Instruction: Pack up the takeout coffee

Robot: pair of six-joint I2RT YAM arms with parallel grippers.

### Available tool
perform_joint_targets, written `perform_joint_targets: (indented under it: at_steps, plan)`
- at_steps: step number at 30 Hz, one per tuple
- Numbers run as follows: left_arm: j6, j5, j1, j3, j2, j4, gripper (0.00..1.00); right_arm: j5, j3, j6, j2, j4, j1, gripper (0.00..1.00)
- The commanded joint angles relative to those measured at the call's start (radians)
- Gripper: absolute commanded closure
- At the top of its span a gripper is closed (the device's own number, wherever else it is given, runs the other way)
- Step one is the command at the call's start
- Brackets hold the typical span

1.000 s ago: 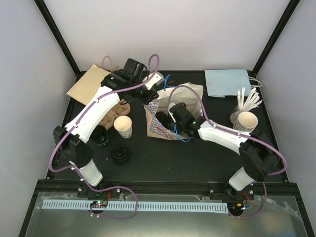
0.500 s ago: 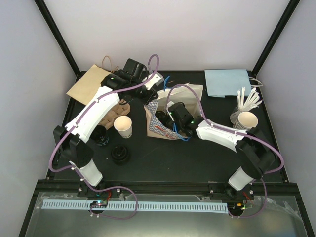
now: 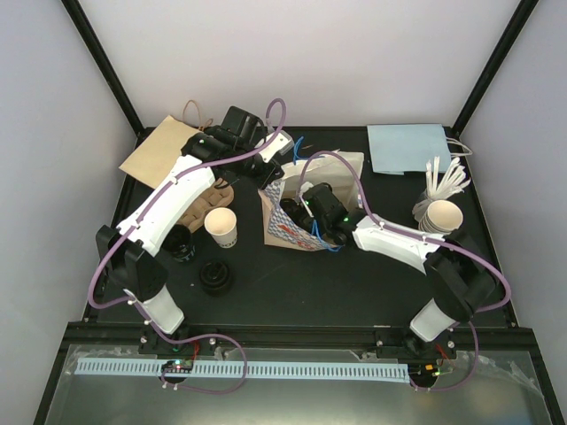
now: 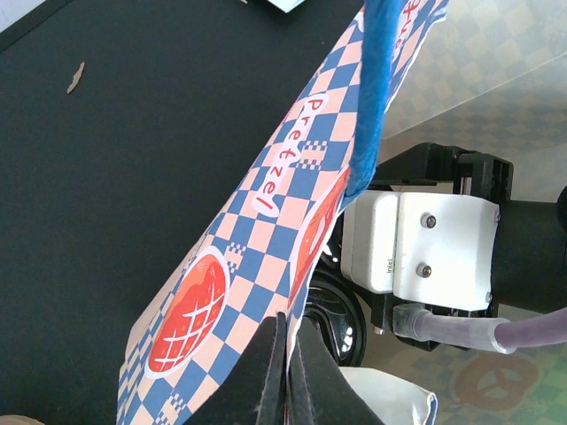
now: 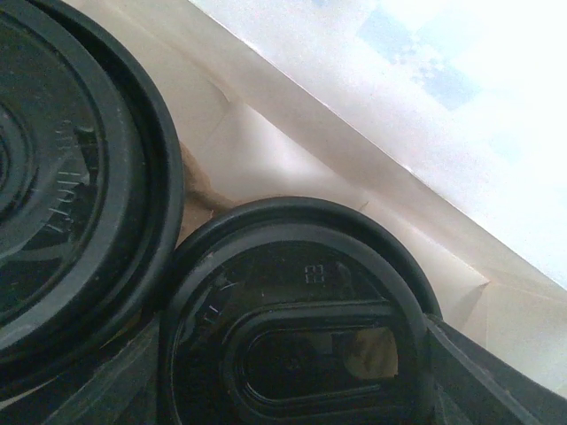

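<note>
A blue-and-pink checked paper bag (image 3: 285, 227) printed "Pretzel" stands in the middle of the table with its mouth open. My left gripper (image 3: 270, 181) is shut on the bag's upper edge (image 4: 257, 230), its fingertips (image 4: 285, 354) pinching the paper. My right gripper (image 3: 299, 212) reaches into the bag. In the right wrist view its fingers (image 5: 496, 381) sit on both sides of a black-lidded coffee cup (image 5: 301, 336), which they grip. A second black lid (image 5: 62, 177) lies right beside it inside the bag. The cup bodies are hidden.
Left of the bag stand an open paper cup (image 3: 221, 227), a dark lidded cup (image 3: 182, 243) and a loose black lid (image 3: 215, 278). A brown bag (image 3: 164, 146) lies back left, a light blue bag (image 3: 407, 146) back right, stacked cups (image 3: 440, 217) and white stirrers (image 3: 446, 177) at right.
My right gripper has stayed in nearly the same place in the bag with the cup. The left gripper keeps its hold on the bag edge.
</note>
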Motion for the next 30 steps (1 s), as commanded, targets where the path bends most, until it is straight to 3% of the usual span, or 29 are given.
perform_joint_targets:
  at_steps: [1, 4, 6, 8, 10, 25, 30]
  plan:
    - [-0.007, 0.016, 0.000, -0.002, -0.035, -0.018, 0.99, -0.027, -0.059, -0.001, 0.030, -0.196, -0.013, 0.33]
    - [-0.001, 0.033, 0.000, -0.001, -0.039, -0.021, 0.98, -0.027, -0.048, -0.007, -0.007, -0.188, -0.014, 0.29]
    - [0.002, 0.042, 0.000, -0.002, -0.042, -0.025, 0.98, -0.024, -0.038, -0.010, -0.026, -0.187, -0.013, 0.15]
    - [0.005, 0.050, 0.000, -0.005, -0.044, -0.028, 0.99, -0.032, -0.023, -0.018, -0.048, -0.195, -0.014, 0.11]
    - [0.007, 0.058, 0.000, -0.011, -0.052, -0.030, 0.98, -0.032, 0.000, -0.018, -0.072, -0.210, -0.013, 0.01]
    - [0.037, 0.029, -0.012, -0.065, -0.124, -0.012, 0.99, -0.173, 0.052, -0.012, -0.345, -0.262, -0.013, 0.00]
    - [0.064, -0.017, -0.039, -0.105, -0.182, 0.018, 0.98, -0.340, -0.034, -0.052, -0.478, -0.220, -0.010, 0.00]
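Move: My right hand is down inside the open bag with its fingers around a black-lidded coffee cup, whose middle sits straight below, about 3 cm under my hand point. The other lidded coffee stands about 8 cm to the left of that cup and 1 cm nearer me; outside the bag, the white paper cup is some 26 cm left and 2 cm back. From my left hand, which pinches the bag's left rim, the gripped coffee lies about 10 cm right, 3 cm back and 18 cm down. I spread my right fingers wide to let go of the coffee cup, easing back and right about 2 cm each at nearly the same height, then lift clear some 10 cm, still drifting back and rolling slightly, fingers aimed down at the lids. My left hand keeps its pinch on the rim and draws it back about 3 cm and a little up. ##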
